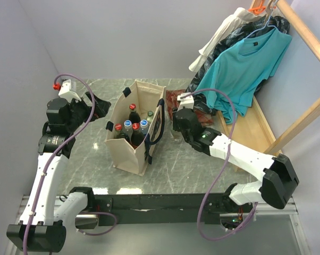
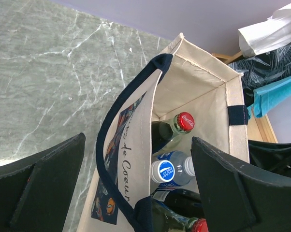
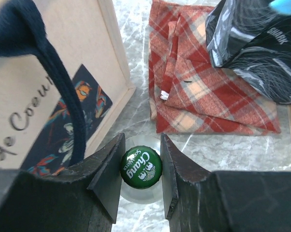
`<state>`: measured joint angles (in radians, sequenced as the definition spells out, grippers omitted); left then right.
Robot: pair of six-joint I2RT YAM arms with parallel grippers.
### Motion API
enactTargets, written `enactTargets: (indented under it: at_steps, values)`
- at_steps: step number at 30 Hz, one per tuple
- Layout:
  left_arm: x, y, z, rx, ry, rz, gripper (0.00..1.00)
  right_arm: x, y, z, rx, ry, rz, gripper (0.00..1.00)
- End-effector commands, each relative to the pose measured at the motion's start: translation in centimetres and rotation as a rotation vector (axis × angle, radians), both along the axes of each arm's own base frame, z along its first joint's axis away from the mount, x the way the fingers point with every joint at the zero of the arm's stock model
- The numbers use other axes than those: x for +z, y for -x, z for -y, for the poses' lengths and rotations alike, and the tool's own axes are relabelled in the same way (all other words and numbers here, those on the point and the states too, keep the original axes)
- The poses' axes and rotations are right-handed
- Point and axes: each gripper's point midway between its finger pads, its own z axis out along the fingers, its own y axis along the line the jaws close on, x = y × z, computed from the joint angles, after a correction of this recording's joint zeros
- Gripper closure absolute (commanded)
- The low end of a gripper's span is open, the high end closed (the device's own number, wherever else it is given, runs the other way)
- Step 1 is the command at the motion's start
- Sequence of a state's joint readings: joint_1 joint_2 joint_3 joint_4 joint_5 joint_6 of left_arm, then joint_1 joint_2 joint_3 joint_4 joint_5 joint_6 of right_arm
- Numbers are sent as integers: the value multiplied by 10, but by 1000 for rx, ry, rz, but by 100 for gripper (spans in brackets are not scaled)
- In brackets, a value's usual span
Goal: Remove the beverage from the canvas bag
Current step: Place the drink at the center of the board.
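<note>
The beige canvas bag with navy handles stands upright mid-table, holding several bottles. In the left wrist view a red-capped bottle and a blue-capped bottle show inside it. My left gripper hangs open to the left of the bag, holding nothing. My right gripper is shut on the neck of a clear beverage bottle with a green cap. That bottle is outside the bag, just right of the printed side and over the marble. I cannot tell whether its base touches the table.
A folded red plaid cloth lies just beyond the held bottle, with a dark patterned garment behind it. A teal shirt and other clothes hang from a wooden rack at the right. A navy handle droops beside my right gripper.
</note>
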<state>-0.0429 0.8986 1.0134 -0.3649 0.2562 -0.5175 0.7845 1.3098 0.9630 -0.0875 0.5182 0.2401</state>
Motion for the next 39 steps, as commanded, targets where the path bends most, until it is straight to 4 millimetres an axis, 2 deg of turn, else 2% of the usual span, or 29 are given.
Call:
enactTargets:
  at_steps: [1,22,39]
  values:
    - [5,-2,-4,23,-7,27,4,65,-25,-9,-46,-162,225,100]
    - [5,-7,-5,23,-21,22,4,48,-46,-31,-19,-126,229,100]
    - [-2,-9,-4,18,-22,7,4,34,-48,-41,-9,-147,203,100]
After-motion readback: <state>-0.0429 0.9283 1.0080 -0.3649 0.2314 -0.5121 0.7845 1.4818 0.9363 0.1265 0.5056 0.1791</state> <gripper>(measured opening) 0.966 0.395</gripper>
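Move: Still hanging by its neck from the right hand, the green-capped bottle goes to the bare spot on the marble board some 23 cm below, about 3 cm ahead and 3 cm left. Its neighbours: the canvas bag's middle about 15 cm left and 2 cm back, its navy strap roughly 6 cm left and 3 cm back, the plaid cloth about 14 cm ahead and 6 cm right. From the left hand the spot is some 27 cm right, 4 cm ahead, far below. Lowering the green-capped bottle towards the board beside the canvas bag, the right hand sinks about 4 cm while easing forward and left some 2.5 cm each way, closing in on the bag's right side and easing off towards the end. The fingers keep their pinch on the neck just under the cap, the wrist almost unturned. ##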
